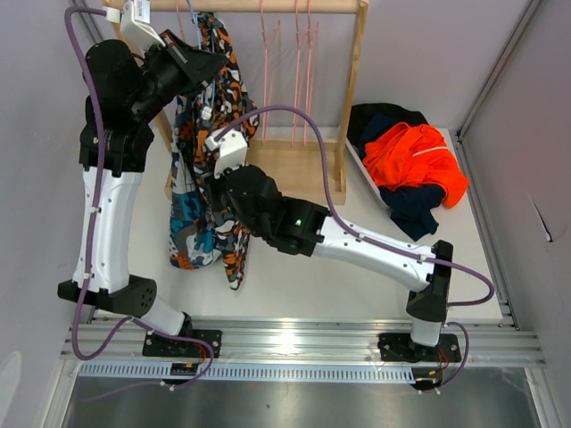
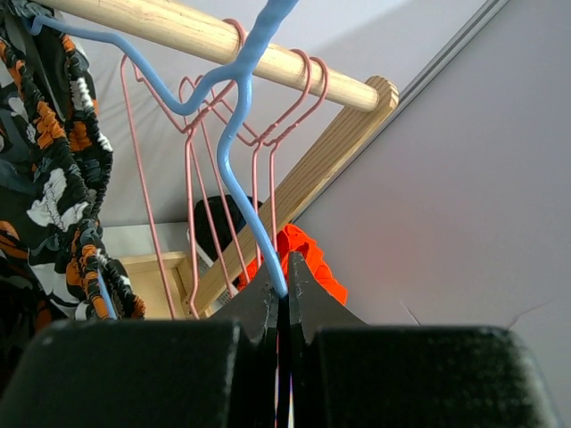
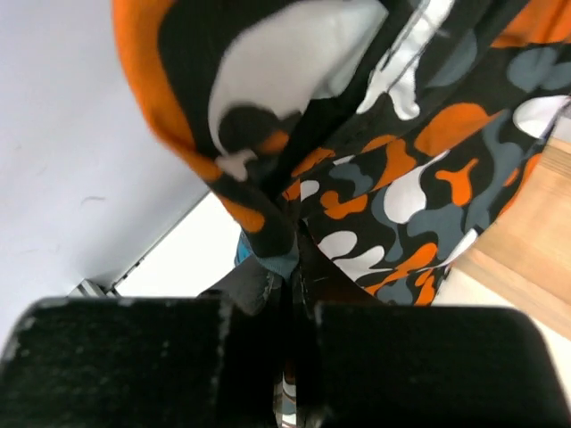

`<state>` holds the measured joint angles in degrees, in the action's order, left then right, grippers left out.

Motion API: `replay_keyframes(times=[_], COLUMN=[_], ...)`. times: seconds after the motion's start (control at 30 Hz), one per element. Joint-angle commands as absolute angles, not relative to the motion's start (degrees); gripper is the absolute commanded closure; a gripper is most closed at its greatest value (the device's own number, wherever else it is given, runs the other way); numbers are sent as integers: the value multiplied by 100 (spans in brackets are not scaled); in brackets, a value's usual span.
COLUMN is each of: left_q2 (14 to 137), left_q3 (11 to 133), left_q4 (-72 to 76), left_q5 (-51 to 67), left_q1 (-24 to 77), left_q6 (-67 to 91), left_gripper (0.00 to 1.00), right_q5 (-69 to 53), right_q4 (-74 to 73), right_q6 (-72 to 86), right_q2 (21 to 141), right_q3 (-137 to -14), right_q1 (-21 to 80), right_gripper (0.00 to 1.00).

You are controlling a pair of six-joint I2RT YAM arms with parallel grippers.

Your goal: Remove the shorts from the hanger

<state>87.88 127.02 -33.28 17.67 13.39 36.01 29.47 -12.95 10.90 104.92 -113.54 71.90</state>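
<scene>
The camouflage-print shorts [image 1: 223,85] hang from a blue hanger [image 2: 234,134] on the wooden rod [image 2: 178,31]. In the left wrist view their waistband [image 2: 62,169] bunches at the left. My left gripper [image 2: 285,287] is shut on the blue hanger's wire just under the rod, and shows at the top left of the top view [image 1: 214,61]. My right gripper [image 3: 292,267] is shut on a fold of the camouflage shorts [image 3: 401,178], lower down on the cloth [image 1: 211,171]. The teal-orange-white print shorts [image 1: 189,223] hang below, reaching the table.
Several bare pink hangers [image 2: 192,169] hang on the rod to the right of the blue one. The rack's upright post [image 1: 354,89] and wooden base [image 1: 290,165] stand behind. A pile of black, bright orange [image 1: 412,156] and navy shorts lies at the right.
</scene>
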Motion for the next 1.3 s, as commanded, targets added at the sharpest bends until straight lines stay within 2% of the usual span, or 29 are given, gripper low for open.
replay_keyframes(times=[0.0, 0.3, 0.43, 0.63, 0.8, 0.9, 1.0, 1.1, 1.27], left_q2=[8428, 9166, 9273, 8501, 7551, 7085, 6821, 6925, 7566], left_q3=[12788, 13761, 13764, 12824, 11595, 11163, 10944, 11108, 12003], left_q4=[-2522, -2935, -2944, -3022, -3506, -3926, -4043, -4183, -4350], left_q5=[1934, 1679, 1749, 1925, 2258, 2294, 2285, 2250, 2399], left_q1=[1389, 1248, 1108, 1116, 1134, 1134, 1125, 1116, 1116], left_q6=[3569, 3164, 3225, 3384, 3437, 3384, 3384, 3349, 3445], left_gripper=[100, 100, 100, 100, 100, 100, 100, 100, 100], right_q5=[3058, 4473, 4834, 4668, 3843, 3560, 3419, 3410, 3787], right_q4=[-1222, -1326, -1529, -1030, -1001, -1177, -1537, -1468, -844], right_q6=[985, 1685, 2169, 1513, 548, 239, 263, 456, 1133], right_q2=[10539, 9598, 9562, 9606, 10018, 10457, 10678, 10451, 9388], right_q3=[-11453, -9451, -9194, -9342, -10542, -11465, -11856, -11340, -9187], right_q1=[7416, 9306, 9878, 9283, 7809, 7201, 6979, 7031, 7584], right_gripper=[100, 100, 100, 100, 100, 100, 100, 100, 100])
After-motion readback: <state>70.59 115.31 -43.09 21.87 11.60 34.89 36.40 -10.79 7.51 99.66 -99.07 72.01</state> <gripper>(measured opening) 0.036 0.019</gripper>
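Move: The left fingers already hold an arm end of the blue hanger; its patterned shorts hang with their middle about 4 cm ahead of that hand, 4 cm left and 18 cm below. From this hand the wooden rod is roughly 8 cm ahead, level sideways and 8 cm up, and the empty pink hangers some 11 cm right and 8 ahead, slightly lower. The right fingers already pinch the shorts' lower half; from them the hanger lies about 11 cm ahead, 2 cm left and 16 cm up. Keeping its pinch on the shorts' lower half, the right hand drags the cloth back about 17 cm and some 8 cm down, swings it forward some 21 cm and back up to just beyond where it began, then starts pulling back and down again, its left side dipping about 10 degrees. The left hand keeps the blue hanger shut in its fingers, holds nearly still at first, dips about 5 cm with the fingers tipping down some 10 degrees, then draws the hanger back towards the base about 10 cm, rising a little and levelling at the end. ##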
